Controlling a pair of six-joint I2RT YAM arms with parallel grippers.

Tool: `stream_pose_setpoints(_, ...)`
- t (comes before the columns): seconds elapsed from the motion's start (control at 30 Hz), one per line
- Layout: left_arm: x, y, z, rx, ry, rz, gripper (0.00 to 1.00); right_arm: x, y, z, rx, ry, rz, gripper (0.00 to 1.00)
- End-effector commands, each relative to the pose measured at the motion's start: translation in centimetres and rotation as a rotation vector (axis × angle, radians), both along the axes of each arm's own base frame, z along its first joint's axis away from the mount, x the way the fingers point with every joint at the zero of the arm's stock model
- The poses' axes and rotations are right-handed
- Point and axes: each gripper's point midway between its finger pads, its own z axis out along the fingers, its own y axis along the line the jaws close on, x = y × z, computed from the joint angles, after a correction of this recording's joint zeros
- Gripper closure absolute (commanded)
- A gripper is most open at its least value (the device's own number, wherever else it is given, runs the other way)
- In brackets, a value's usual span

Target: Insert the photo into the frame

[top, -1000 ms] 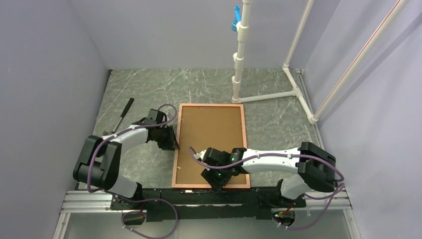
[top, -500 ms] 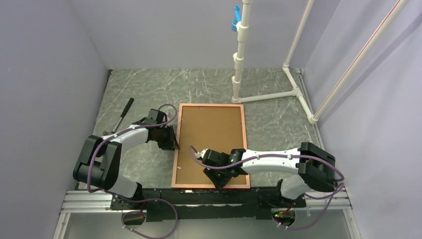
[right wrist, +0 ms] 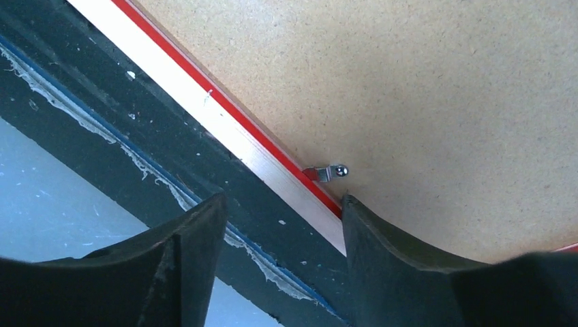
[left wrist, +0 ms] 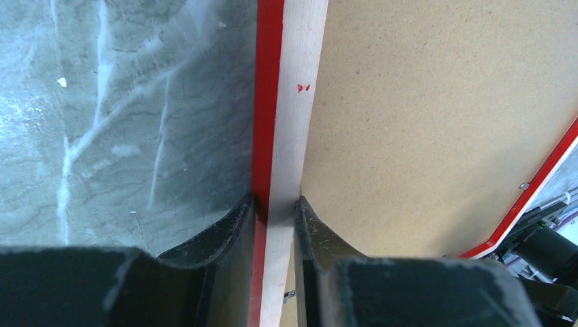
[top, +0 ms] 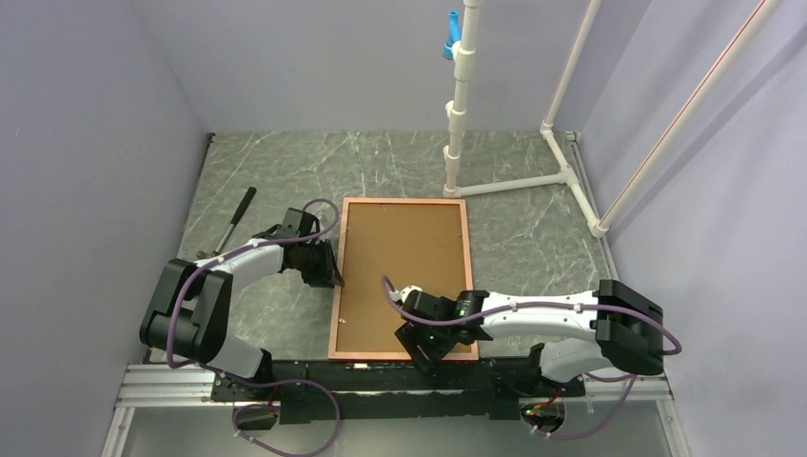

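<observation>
The frame (top: 467,267) lies face down on the table, its copper-orange edge around the brown backing board (top: 404,262). The photo is hidden. My left gripper (top: 331,276) is shut on the frame's left rail (left wrist: 290,102), one finger on each side (left wrist: 276,204). My right gripper (top: 430,352) hovers over the frame's near edge. In the right wrist view it stands open (right wrist: 283,204), astride the pale rail (right wrist: 225,133). Just ahead of it a small metal clip (right wrist: 327,172) lies on the backing board (right wrist: 422,88). Nothing sits between the right fingers.
A black-handled tool (top: 233,221) lies on the table at the left. A white pipe stand (top: 457,114) with a blue piece (top: 450,36) rises behind the frame. The black base rail (top: 381,376) runs close along the frame's near edge. Walls close in on both sides.
My right gripper has slid a little toward the frame's near right edge, and its arm has drawn back to the right. The left gripper and the frame have not moved.
</observation>
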Motion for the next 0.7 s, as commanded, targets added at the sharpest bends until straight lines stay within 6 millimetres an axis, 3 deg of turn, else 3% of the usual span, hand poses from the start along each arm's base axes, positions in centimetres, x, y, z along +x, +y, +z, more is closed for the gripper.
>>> stream_pose_setpoints(0.0,0.1,4.2,-3.2,0.224,0.009,0.045,0.89,-1.8,-1.4,0.4,-0.011,0.073,-0.011,0.31)
stream_pose_setpoints(0.2,0.0,4.2,-3.2,0.223,0.009,0.041,0.89,-0.5,1.2,3.4,0.099,0.011,-0.013,0.16)
stream_pose_setpoints(0.37,0.0,4.1,-3.2,0.219,0.008,0.037,0.89,0.2,3.5,4.5,0.157,-0.009,0.004,0.12)
stream_pose_setpoints(0.5,-0.1,4.1,-3.2,0.218,0.008,0.036,0.89,0.6,5.0,4.3,0.163,-0.013,0.022,0.09)
stream_pose_setpoints(0.67,-0.1,4.0,-3.2,0.216,0.009,0.035,0.90,0.7,6.0,2.4,0.127,0.016,0.034,0.09)
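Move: The small metal clip on the near rail of the frame lies about 2 cm ahead of the right hand and 1 cm below it; the near rail itself runs crosswise about 1 cm ahead. The frame's near-left corner is some 17 cm to the right hand's left and 1 cm farther out, the near-right corner about 11 cm to its right and 1 cm out. From the left hand, the clip lies roughly 17 cm back and 17 cm to the right, about level. Open the right gripper from half open to nearly full and lift it about 3 cm off the near rail, then carry it some 4 cm left along that rail, leaving the metal clip on its right and starting to dip again at the end. Let the hand tilt only slightly. Keep the left gripper still, pinching the left rail. ##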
